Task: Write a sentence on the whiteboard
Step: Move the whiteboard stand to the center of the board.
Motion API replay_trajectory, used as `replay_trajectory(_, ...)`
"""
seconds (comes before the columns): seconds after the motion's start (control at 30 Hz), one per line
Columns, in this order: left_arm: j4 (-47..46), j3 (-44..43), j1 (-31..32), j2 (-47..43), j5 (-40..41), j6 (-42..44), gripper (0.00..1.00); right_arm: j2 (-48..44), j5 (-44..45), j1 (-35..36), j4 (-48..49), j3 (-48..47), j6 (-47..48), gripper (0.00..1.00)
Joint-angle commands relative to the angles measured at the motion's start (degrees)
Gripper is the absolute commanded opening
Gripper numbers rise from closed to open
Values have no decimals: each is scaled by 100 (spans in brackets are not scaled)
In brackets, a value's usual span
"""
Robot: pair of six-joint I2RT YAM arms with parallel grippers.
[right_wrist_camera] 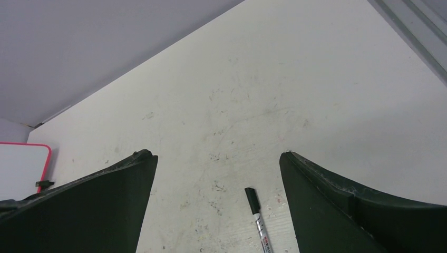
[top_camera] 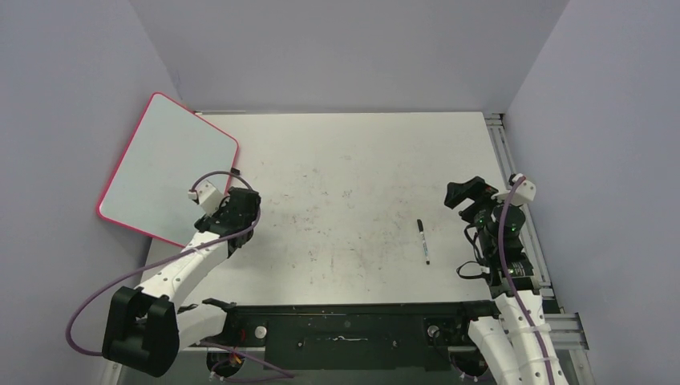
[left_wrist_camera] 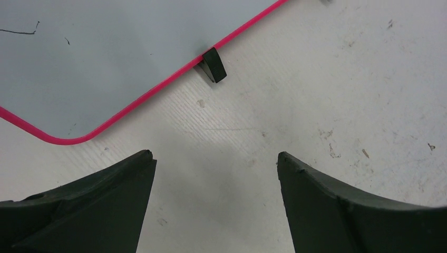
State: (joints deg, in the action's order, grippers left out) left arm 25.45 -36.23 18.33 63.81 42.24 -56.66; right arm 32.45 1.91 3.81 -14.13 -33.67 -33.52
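Note:
The whiteboard (top_camera: 168, 160), white with a pink-red rim, lies tilted at the table's far left, overhanging its edge. My left gripper (top_camera: 239, 207) hovers open just off the board's near right corner. In the left wrist view that gripper (left_wrist_camera: 216, 158) has bare tabletop between its fingers, with the whiteboard (left_wrist_camera: 105, 52) and one black foot (left_wrist_camera: 213, 65) ahead. Only a short thin black stroke (left_wrist_camera: 21, 31) shows on the board; no sentence is written yet. My right gripper (top_camera: 465, 194) stands open at the right, empty. The right wrist view shows this gripper (right_wrist_camera: 217, 155) above a black-capped marker (right_wrist_camera: 258, 219).
The marker (top_camera: 422, 241) lies loose on the scuffed white tabletop (top_camera: 345, 192), right of centre and left of the right arm. Grey walls close in the back and both sides. A metal rail (top_camera: 513, 184) runs along the table's right edge.

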Motion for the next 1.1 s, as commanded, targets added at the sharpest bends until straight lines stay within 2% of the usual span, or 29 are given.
replay_trajectory(0.0, -469, -51, -87, 383, 383, -669, 82, 183, -321, -8, 525, -63, -97, 90)
replay_trajectory(0.17, -494, -167, -310, 883, 422, -961, 75, 496, -521, -8, 783, -60, -163, 90)
replay_trajectory(0.37, -469, -242, -610, 1221, 349, -1148, 72, 834, -636, -8, 970, -175, -179, 90)
replay_trajectory(0.67, -493, -550, -682, 1748, 609, -1294, 68, 1269, -806, -4, 1310, -225, -195, 90)
replay_trajectory(0.97, -541, -845, -875, 2400, 547, -1426, 63, 1248, -755, -3, 1362, -359, -7, 90)
replay_trajectory(1.07, -456, -1035, -875, 2564, 544, -1413, 56, 1269, -763, -10, 1369, -376, 12, 90)
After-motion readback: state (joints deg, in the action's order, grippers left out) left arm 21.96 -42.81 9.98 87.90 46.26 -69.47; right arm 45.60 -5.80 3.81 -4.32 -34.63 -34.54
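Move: On the whiteboard's right-hand edge, the near black clip lies about 10 cm ahead of the open left hand, 8 cm to its left and 9 cm below. The far black clip sits on the same edge, some 13 cm farther out than that one and 4 cm to its right; the board's near corner is 14 cm back from the near clip and 5 cm left of it. From the right hand, the near clip is roughly 65 cm left, 11 cm ahead and 22 cm down. The whiteboard's near clip is what the left hand closes in on: it sinks about 6 cm and shifts some 4 cm left, then eases 3 cm forward, turning nearly 20 degrees counter-clockwise while its fingers narrow from wide to a bit over half open, still short of the edge. The right hand, empty and open, drifts forward and left and dips slightly. ##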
